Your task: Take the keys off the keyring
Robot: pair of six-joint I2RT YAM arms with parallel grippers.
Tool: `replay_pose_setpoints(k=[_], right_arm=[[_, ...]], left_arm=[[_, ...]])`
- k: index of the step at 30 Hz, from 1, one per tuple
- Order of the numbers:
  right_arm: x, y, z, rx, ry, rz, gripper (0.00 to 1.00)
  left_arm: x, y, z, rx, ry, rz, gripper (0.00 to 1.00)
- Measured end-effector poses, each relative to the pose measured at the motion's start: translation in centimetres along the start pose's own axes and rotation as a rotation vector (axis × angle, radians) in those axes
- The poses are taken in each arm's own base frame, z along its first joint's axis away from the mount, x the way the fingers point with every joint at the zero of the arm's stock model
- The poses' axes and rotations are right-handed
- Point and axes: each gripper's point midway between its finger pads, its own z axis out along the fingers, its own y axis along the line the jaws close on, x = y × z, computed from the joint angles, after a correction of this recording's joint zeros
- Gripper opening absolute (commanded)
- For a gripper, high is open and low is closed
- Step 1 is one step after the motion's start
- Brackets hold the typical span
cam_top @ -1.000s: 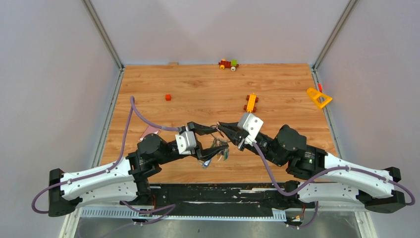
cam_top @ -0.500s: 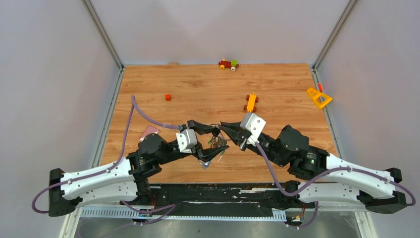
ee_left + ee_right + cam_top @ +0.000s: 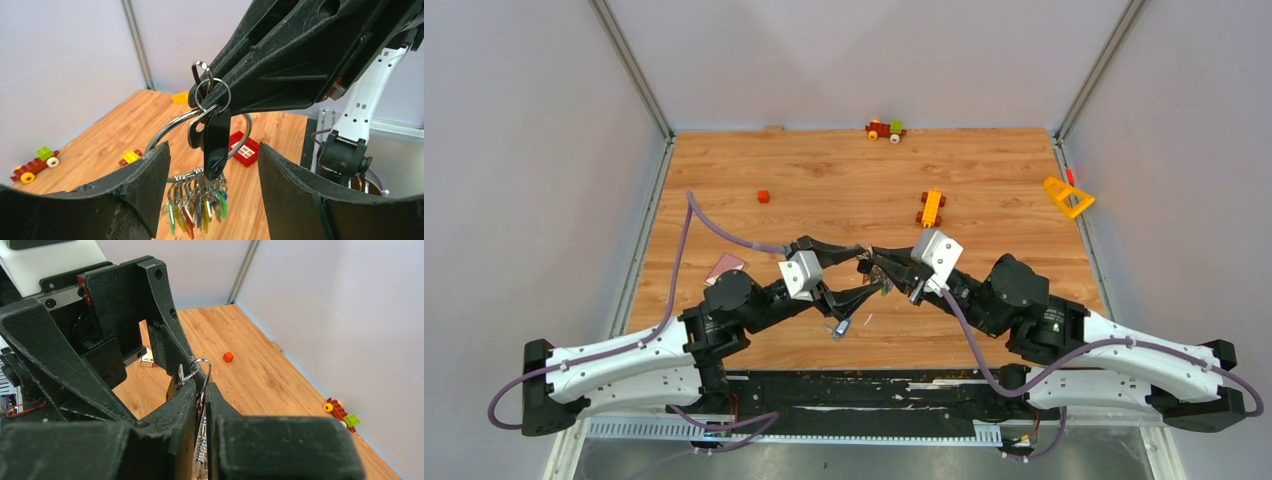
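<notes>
My right gripper (image 3: 202,388) is shut on the silver keyring (image 3: 169,126) and holds it in the air above the table. Small silver rings (image 3: 212,93) and a black tag (image 3: 216,145) hang at its tip. The keys (image 3: 196,207), a bunch with green, yellow, red and blue tags, dangle from the bottom of the loop. My left gripper (image 3: 212,151) is open, with one finger on each side of the loop and touching nothing. In the top view the two grippers meet at mid-table, left (image 3: 856,272) and right (image 3: 876,259). A small blue-tagged piece (image 3: 842,328) lies below them.
A red cube (image 3: 763,196), a yellow and red brick (image 3: 931,207), a toy brick car (image 3: 885,129) at the back edge and an orange triangle piece (image 3: 1067,197) at the right wall. A pink card (image 3: 725,267) lies at the left. A red plate (image 3: 244,148) sits under the right arm.
My left gripper has opened wider, so that its fingers straddle the keyring. The right gripper, still shut on the ring, has shifted slightly.
</notes>
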Motion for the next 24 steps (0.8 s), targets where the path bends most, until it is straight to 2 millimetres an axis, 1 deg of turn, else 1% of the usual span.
replay_pose_setpoints(k=[5,7,9,13,15,18,21,24], right_arm=[[0.6,0.2,0.1,0.000,0.010,-0.003,0.00],[0.7,0.2,0.2,0.001,0.011,-0.003,0.00],[0.7,0.2,0.2,0.000,0.011,-0.003,0.00],[0.6,0.3,0.3,-0.002,0.006,-0.002,0.00],[0.6,0.3,0.3,-0.003,0.006,-0.001,0.00],[0.7,0.3,0.3,-0.003,0.009,-0.002,0.00],[1.2,0.4,0.2,-0.002,0.018,-0.004,0.00],[1.3,0.2,0.1,0.010,0.020,-0.004,0.00]], left_arm=[[0.4,-0.2,0.2,0.010,0.011,-0.004,0.71],[0.5,-0.5,0.3,0.022,0.011,-0.007,0.69],[0.5,-0.7,0.4,0.034,0.008,-0.009,0.65],[0.2,-0.9,0.5,0.046,-0.006,-0.012,0.54],[-0.1,-0.9,0.5,0.046,-0.016,-0.015,0.44],[-0.3,-0.9,0.6,0.046,-0.026,-0.021,0.20],[-0.4,-1.0,0.6,0.049,-0.030,-0.021,0.01],[-0.4,-1.0,0.6,0.052,-0.030,-0.024,0.00]])
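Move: The black key hangs almost between the left hand's open fingers, level with it forward and back, about 1 cm to its right and 1 cm above. From the right hand, which grips the rings, it lies about 2 cm back, 1 cm left and 2 cm down. The small rings are about 3 cm above and 2 cm right of the left hand, 1 cm farther out. The hanging key bunch is some 4 cm right of the left hand and 7 cm below, level forward and back. The left hand eases about 1 cm to its right and slightly back, dipping a little before rising about 1 cm, while its wide-open fingers close almost fully around the black key and pinch it just below the small ring. The right hand keeps the rings gripped in its fingertips and sinks a bit over 1 cm in two small steps, so that both grippers end close together, with the key between the left pads. ##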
